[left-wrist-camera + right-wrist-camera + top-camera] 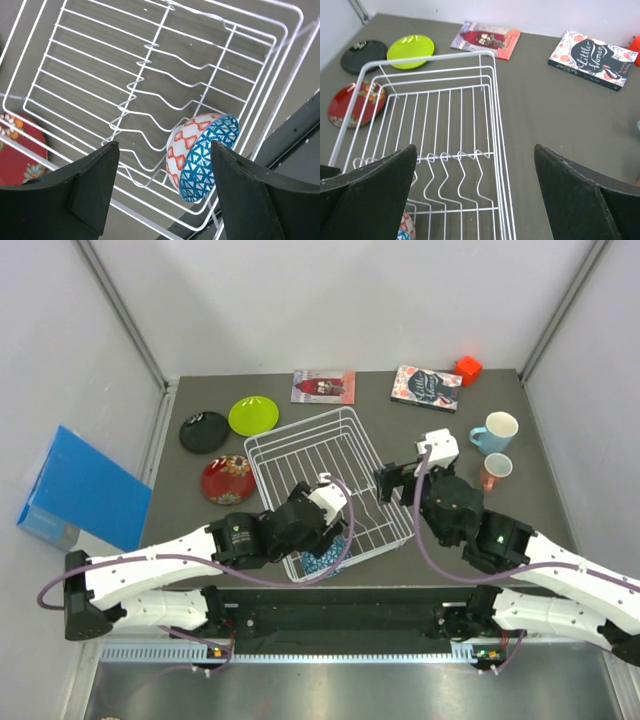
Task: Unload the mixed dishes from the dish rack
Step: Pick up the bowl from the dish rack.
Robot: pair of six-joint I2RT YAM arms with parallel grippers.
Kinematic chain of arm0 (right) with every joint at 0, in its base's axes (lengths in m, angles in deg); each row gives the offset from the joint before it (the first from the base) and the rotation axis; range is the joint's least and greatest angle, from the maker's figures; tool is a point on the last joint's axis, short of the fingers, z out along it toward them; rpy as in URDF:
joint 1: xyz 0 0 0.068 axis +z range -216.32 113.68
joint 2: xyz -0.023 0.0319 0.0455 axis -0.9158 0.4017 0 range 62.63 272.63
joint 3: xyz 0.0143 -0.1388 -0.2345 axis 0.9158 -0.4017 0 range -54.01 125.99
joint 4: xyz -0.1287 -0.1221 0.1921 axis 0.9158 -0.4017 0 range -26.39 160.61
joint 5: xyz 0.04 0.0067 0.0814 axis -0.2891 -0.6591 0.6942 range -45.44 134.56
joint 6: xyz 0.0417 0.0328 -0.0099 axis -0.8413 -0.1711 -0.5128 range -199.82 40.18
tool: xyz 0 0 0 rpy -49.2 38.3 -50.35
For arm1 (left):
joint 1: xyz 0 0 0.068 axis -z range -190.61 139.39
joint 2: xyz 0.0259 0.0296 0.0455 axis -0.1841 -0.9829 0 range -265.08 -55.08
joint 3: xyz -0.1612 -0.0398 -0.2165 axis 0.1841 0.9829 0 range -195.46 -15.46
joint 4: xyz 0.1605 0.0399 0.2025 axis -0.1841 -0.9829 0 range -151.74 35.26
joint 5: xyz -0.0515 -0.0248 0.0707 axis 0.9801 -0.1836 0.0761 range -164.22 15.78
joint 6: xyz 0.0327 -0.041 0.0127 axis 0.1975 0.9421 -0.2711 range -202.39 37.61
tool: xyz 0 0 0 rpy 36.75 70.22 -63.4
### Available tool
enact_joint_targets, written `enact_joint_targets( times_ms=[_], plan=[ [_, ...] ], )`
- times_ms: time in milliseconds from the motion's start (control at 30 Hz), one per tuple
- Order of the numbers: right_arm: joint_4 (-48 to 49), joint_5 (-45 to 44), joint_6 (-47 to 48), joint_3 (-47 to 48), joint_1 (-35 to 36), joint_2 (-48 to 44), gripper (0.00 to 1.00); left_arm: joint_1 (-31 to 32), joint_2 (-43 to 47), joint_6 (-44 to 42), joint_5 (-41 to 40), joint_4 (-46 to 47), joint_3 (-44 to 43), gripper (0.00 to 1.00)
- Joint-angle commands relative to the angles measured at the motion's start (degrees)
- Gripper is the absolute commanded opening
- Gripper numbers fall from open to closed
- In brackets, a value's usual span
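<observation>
The white wire dish rack [300, 450] holds one dish, a blue-patterned bowl [202, 155] with a red and white outside. The bowl stands on its edge against the wavy dividers at the rack's near end [325, 558]. My left gripper [164, 145] hangs open over it, and the bowl lies between the fingers, close to the right one [245, 195]. My right gripper [475, 150] is open and empty above the rack's right rim [492, 125]. A sliver of the bowl [406, 227] shows in the right wrist view.
Left of the rack lie a black plate [205, 431], a lime green plate [253, 416] and a red patterned plate [227, 479]. A light blue mug [495, 432] and a pink cup [495, 470] stand at the right. Two books [323, 386] [427, 387], a red block [467, 369] and a blue box [80, 488] lie around.
</observation>
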Motion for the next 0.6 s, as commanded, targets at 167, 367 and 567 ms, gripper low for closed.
enact_joint_targets(
  times_ms=[167,367,567],
  plan=[
    [1.8,-2.6,0.9,0.1,-0.7,-4.5,1.00,0.1,2.6,-7.6,12.4,0.6,4.2,0.79],
    [2.0,-2.4,-0.4,-1.1,-0.8,-4.3,1.00,0.1,3.0,-9.0,13.6,1.3,7.3,0.79],
    [2.3,-1.9,-1.1,-1.5,-0.8,-4.0,1.00,0.0,-0.1,-11.3,11.8,4.4,8.7,0.75]
  ],
)
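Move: The bowl stands on edge in the rack's near corner. From the left gripper it is about 6 cm back, 1 cm to the right and some 13 cm below. The rack's middle is about 8 cm ahead of this gripper and 2 cm right; the red plate lies on the table about 12 cm ahead and 22 cm left. From the right gripper the bowl is roughly 11 cm back, 15 cm left and 22 cm lower. Bring the left gripper down about 6 cm and back some 3 to 4 cm towards the bowl in the rack's near corner, drawing back mainly early on and ending almost straight down. Meanwhile turn the hand about 15 degrees clockwise and tip the fingers slightly more downward. Keep the fingers about three-quarters open, stopping above the bowl. ##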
